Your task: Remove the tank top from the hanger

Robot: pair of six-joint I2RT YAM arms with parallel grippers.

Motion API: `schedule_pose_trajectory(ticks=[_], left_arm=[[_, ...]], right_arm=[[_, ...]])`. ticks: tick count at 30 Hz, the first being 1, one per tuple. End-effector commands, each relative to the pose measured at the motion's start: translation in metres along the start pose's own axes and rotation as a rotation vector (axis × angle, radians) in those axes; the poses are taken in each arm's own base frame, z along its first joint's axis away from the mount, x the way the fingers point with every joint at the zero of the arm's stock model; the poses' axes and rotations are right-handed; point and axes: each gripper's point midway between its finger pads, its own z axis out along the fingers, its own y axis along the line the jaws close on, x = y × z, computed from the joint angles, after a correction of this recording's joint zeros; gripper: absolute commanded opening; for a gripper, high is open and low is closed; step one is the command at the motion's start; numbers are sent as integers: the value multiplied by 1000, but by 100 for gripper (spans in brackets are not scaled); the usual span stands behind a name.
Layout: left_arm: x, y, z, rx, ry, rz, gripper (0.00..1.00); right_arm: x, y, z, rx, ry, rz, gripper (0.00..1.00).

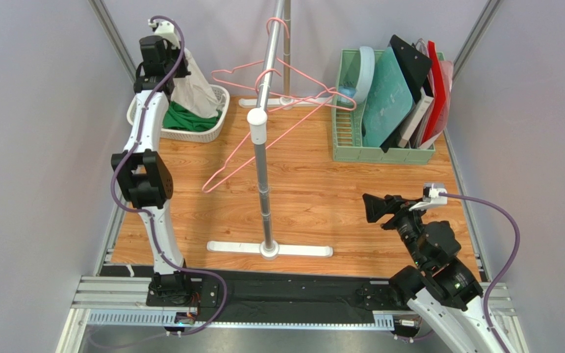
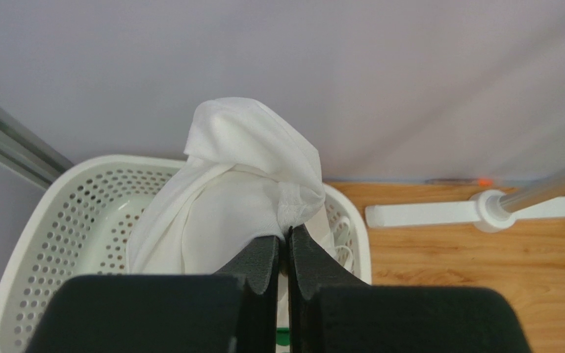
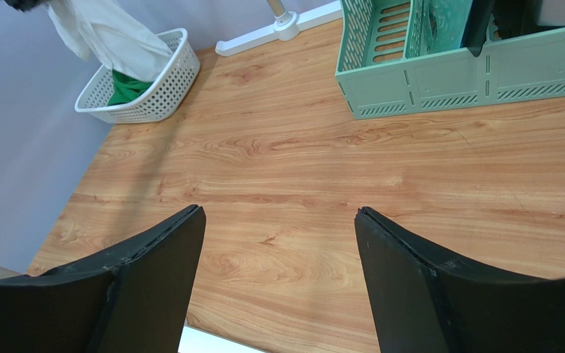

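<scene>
My left gripper [image 1: 176, 56] is shut on a fold of the white tank top [image 1: 194, 85] and holds it over the white perforated basket [image 1: 218, 118] at the far left. In the left wrist view the cloth [image 2: 241, 176] bunches above my closed fingertips [image 2: 286, 235], with the basket [image 2: 50, 220] below. Pink wire hangers [image 1: 282, 123] hang bare on the metal rail [image 1: 262, 158], apart from the top. My right gripper [image 1: 374, 207] is open and empty [image 3: 278, 220] above the wooden table at the near right.
A green garment [image 1: 187, 122] lies in the basket. A green file organizer [image 1: 352, 140] with folders stands at the back right. The rack's white base [image 1: 269, 249] crosses the table's near middle. Grey walls close both sides.
</scene>
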Motion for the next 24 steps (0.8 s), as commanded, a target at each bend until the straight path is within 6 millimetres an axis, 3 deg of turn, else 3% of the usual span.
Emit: schedule_pose_trajectory(ticks=[1, 2, 4, 6, 7, 8, 10, 11, 13, 15, 19, 20, 21, 24], left_arm=[[18, 22, -1, -82, 6, 93, 0], [43, 29, 1, -101, 53, 84, 0], [67, 44, 2, -160, 113, 57, 0], [76, 59, 2, -237, 158, 58, 0], [105, 74, 2, -319, 251, 59, 0], [96, 79, 3, -347, 246, 62, 0], [127, 88, 4, -390, 369, 89, 5], [117, 92, 4, -414, 353, 90, 14], [122, 94, 4, -420, 379, 90, 20], [117, 92, 3, -410, 370, 91, 34], [106, 83, 2, -364, 351, 88, 53], [105, 81, 2, -356, 349, 79, 88], [107, 80, 0, -353, 359, 68, 99], [98, 66, -9, -332, 349, -30, 99]], right_arm=[[-27, 10, -7, -29, -75, -5, 80], [-27, 10, -6, -29, -72, -4, 80], [-25, 10, -6, -29, -63, -10, 80], [-23, 9, -7, -29, -60, -11, 80], [-22, 8, -7, -27, -56, -13, 80], [-23, 8, -7, -29, -58, -14, 80], [-22, 7, -7, -23, -58, -12, 80], [-21, 8, -7, -25, -55, -11, 80], [-22, 10, -6, -31, -57, -8, 80], [-22, 11, -5, -36, -52, -5, 80], [-23, 14, -4, -46, -51, 7, 80], [-22, 14, -4, -47, -49, 8, 80], [-22, 15, -3, -48, -47, 9, 80], [-17, 13, 0, -40, -36, 12, 80]])
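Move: The left hand, fingers shut on the white tank top, is over the basket. The basket's middle lies about 2 cm ahead, 4 cm left and some 25 cm below it, with the green tank top inside about 1 cm ahead, 1 cm left and 26 cm below the hand. The rack's far foot is roughly 30 cm to the right, 4 cm ahead and 31 cm down. From the right hand, the basket is about 44 cm ahead, 56 cm left and 16 cm lower. Still pinching the white tank top, the left hand sinks about 15 cm towards the basket, then swings some 7 cm left as it gets low. The fingers tip about 25 degrees further down and turn counter-clockwise; near the bottom they open from shut to fully wide and let go of the cloth. ##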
